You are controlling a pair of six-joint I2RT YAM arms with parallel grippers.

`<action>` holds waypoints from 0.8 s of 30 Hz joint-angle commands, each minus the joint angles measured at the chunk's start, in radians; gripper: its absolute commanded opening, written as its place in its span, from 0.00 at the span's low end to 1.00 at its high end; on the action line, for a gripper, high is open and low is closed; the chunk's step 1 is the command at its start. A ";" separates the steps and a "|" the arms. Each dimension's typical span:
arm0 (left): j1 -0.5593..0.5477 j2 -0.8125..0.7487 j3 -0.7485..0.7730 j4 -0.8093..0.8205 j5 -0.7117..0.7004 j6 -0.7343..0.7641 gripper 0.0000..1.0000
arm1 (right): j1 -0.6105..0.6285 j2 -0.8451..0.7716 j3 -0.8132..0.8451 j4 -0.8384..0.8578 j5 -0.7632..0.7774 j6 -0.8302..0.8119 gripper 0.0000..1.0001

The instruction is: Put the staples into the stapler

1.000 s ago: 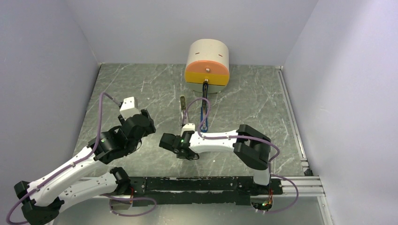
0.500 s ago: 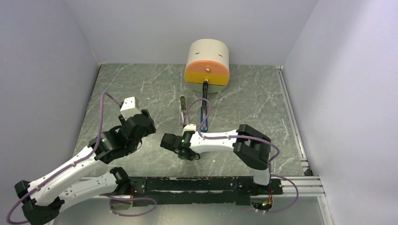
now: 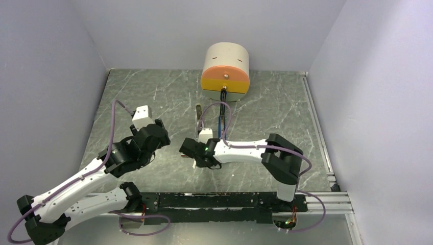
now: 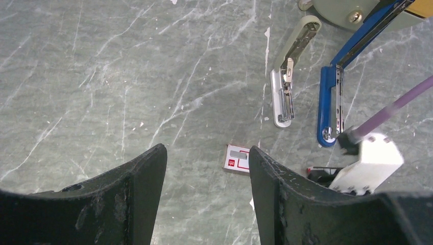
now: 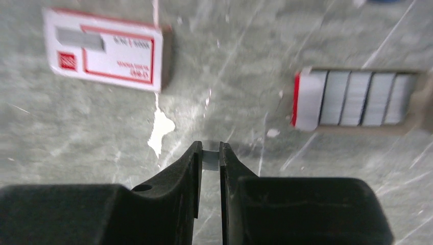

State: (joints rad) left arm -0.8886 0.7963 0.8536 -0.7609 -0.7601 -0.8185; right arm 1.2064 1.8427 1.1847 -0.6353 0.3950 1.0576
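Observation:
In the right wrist view my right gripper (image 5: 210,149) is shut on a short silvery strip of staples (image 5: 210,160), a little above the table. Just beyond it lies an open tray holding several more staple strips (image 5: 357,98). The red-and-white box (image 5: 104,51) lies further left. The blue stapler (image 4: 332,97) lies open on the table, its far end at a beige-and-orange holder (image 3: 225,71). My left gripper (image 4: 207,158) hangs open and holds nothing, left of the box (image 4: 238,159). From above, the right gripper (image 3: 190,152) sits below the stapler (image 3: 221,122).
A pale grey and silver stapler-like piece (image 4: 287,89) lies just left of the blue stapler. Purple cable (image 4: 393,107) from the right arm crosses near the blue stapler. Grey walls close in the marble table (image 3: 153,92) on three sides.
The right gripper's jaws have closed on a staple strip, and the right arm has shifted slightly right and toward the stapler. The left arm has barely moved.

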 commanded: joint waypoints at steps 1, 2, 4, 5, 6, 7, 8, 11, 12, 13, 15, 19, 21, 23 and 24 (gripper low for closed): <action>0.005 0.001 -0.002 0.016 -0.021 0.015 0.65 | -0.058 -0.097 -0.010 0.115 0.085 -0.172 0.18; 0.005 -0.001 -0.004 0.021 -0.020 0.017 0.65 | -0.076 -0.111 -0.014 0.142 0.085 -0.211 0.18; 0.006 -0.004 -0.009 0.041 -0.011 0.027 0.66 | -0.118 -0.137 -0.020 0.192 0.064 -0.284 0.18; 0.007 -0.005 -0.012 0.052 -0.007 0.033 0.66 | -0.149 -0.143 -0.021 0.216 0.051 -0.323 0.18; 0.006 -0.003 -0.015 0.061 -0.001 0.036 0.66 | -0.168 -0.148 -0.024 0.242 0.042 -0.361 0.18; 0.005 0.001 -0.018 0.071 0.008 0.037 0.66 | -0.188 -0.151 -0.027 0.268 0.035 -0.399 0.18; 0.006 0.007 -0.021 0.080 0.017 0.038 0.66 | -0.208 -0.151 -0.029 0.293 0.021 -0.438 0.19; 0.005 0.049 -0.035 0.111 0.068 0.027 0.66 | -0.255 -0.129 -0.016 0.343 -0.023 -0.534 0.19; 0.005 0.065 -0.038 0.122 0.089 0.021 0.66 | -0.266 -0.119 -0.008 0.354 -0.030 -0.561 0.19; 0.005 0.080 -0.044 0.134 0.106 0.015 0.66 | -0.275 -0.106 0.000 0.361 -0.040 -0.583 0.19; 0.006 0.105 -0.054 0.159 0.135 0.003 0.66 | -0.292 -0.086 0.014 0.387 -0.073 -0.622 0.19; 0.014 0.135 -0.067 0.176 0.150 -0.025 0.66 | -0.308 -0.035 0.062 0.412 -0.111 -0.681 0.19; 0.028 0.142 -0.075 0.191 0.174 -0.024 0.66 | -0.316 -0.008 0.080 0.421 -0.125 -0.703 0.19; 0.062 0.146 -0.089 0.213 0.227 -0.016 0.66 | -0.322 0.008 0.092 0.426 -0.135 -0.714 0.19; 0.083 0.147 -0.099 0.227 0.264 -0.011 0.66 | -0.327 0.015 0.095 0.431 -0.141 -0.719 0.19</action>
State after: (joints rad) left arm -0.8619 0.9428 0.7788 -0.6140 -0.5980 -0.8242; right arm 0.8997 1.8301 1.2407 -0.2512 0.2886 0.4065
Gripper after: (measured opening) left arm 0.662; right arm 0.193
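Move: The right hand, already pinching a short staple strip, is just above the table; the middle of the open white stapler lies some 18 cm straight ahead at about its height. The blue stapler stands about 17 cm ahead and 8 cm right, the staple box 6 cm ahead and 5 cm left, the staple tray 5 cm ahead and 8 cm right. From the left hand the white stapler is roughly 12 cm ahead, 14 cm right and 19 cm below. Forward and up at first, then levelling off and sinking a little, the right hand carries the pinched strip about 15 cm out to the front end of the white stapler, tips swinging outward and the wrist turning some 15 degrees counter-clockwise. The left hand, fingers still open and empty, sinks about 5 cm and shifts 4 cm right, tipping slightly downward. ##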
